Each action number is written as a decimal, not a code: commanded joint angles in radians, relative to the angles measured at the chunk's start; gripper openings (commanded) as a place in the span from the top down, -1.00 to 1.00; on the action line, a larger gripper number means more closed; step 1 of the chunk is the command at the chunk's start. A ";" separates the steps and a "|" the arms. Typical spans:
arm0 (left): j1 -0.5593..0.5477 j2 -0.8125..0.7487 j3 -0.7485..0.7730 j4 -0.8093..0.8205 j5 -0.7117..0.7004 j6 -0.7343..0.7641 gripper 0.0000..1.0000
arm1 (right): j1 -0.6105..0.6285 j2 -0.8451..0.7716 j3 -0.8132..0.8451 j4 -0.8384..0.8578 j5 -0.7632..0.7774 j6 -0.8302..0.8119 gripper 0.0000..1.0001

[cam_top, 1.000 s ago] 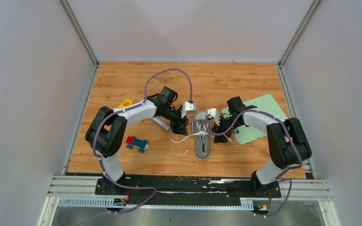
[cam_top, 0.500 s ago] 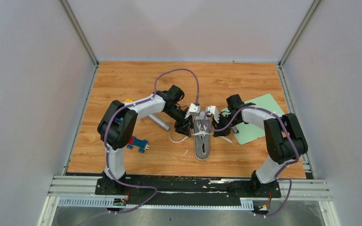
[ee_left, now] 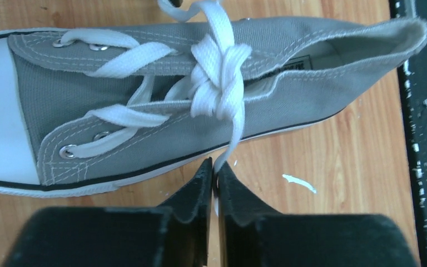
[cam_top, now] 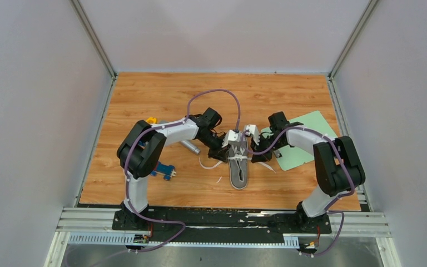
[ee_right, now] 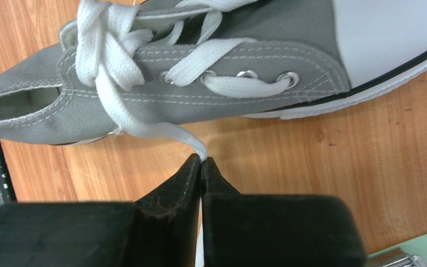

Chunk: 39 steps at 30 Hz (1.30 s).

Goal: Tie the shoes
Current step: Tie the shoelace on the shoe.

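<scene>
The grey canvas shoe (cam_top: 238, 167) lies in the middle of the wooden table, its white toe cap pointing away from the arms. Its white laces are crossed in a knot (ee_left: 218, 72) over the tongue. My left gripper (cam_top: 226, 146) sits against the shoe's left side. In the left wrist view this gripper (ee_left: 216, 169) is shut on the lace end that hangs down from the knot. My right gripper (cam_top: 254, 151) is at the shoe's right side. In the right wrist view that gripper (ee_right: 201, 162) is shut on the other lace end (ee_right: 144, 130).
A green mat (cam_top: 303, 139) lies to the right, under the right arm. A grey cylinder (cam_top: 189, 147), a blue and red toy car (cam_top: 162, 170) and a yellow object (cam_top: 151, 120) lie to the left. A white scrap (cam_top: 218, 179) is near the shoe's heel.
My left gripper moved right to the shoe's side and closed on the left lace end. My right gripper closed on the right lace end and stayed near its place.
</scene>
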 commanded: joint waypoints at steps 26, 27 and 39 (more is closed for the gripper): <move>0.020 -0.322 -0.282 -0.117 -0.481 -0.198 1.00 | -0.269 -0.450 -0.221 -0.138 0.271 -0.025 1.00; 0.020 -0.326 -0.286 -0.109 -0.479 -0.200 1.00 | -0.270 -0.447 -0.221 -0.134 0.275 -0.022 1.00; 0.041 -0.408 -0.247 -0.199 -0.513 -0.163 1.00 | -0.345 -0.398 -0.243 -0.061 0.337 0.021 1.00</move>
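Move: Each hand has one end of the shoelace at its fingertips, one on either side of the shoe. The bulky knot on the tongue lies about 4 cm to the right of the left hand and 1 cm back, some 3 cm higher. From the right hand the knot is about 5 cm to the left, 2 cm back and 4 cm higher. The silver tube's middle lies some 17 cm left and 7 cm ahead of the left hand; the green clipboard's middle is about 19 cm right and 6 cm ahead of the right hand. Outward in opposite directions, away from the knot: the left hand finishes shutting on its lace end and goes about 7 cm left, while the right keeps its pinch and goes some 9 cm right, ending slightly back. Both arc up 4 to 6 cm and sink again, dragging the lace ends; the left wrist turns counter-clockwise and rolls a little, the right turns about 20 degrees clockwise. ##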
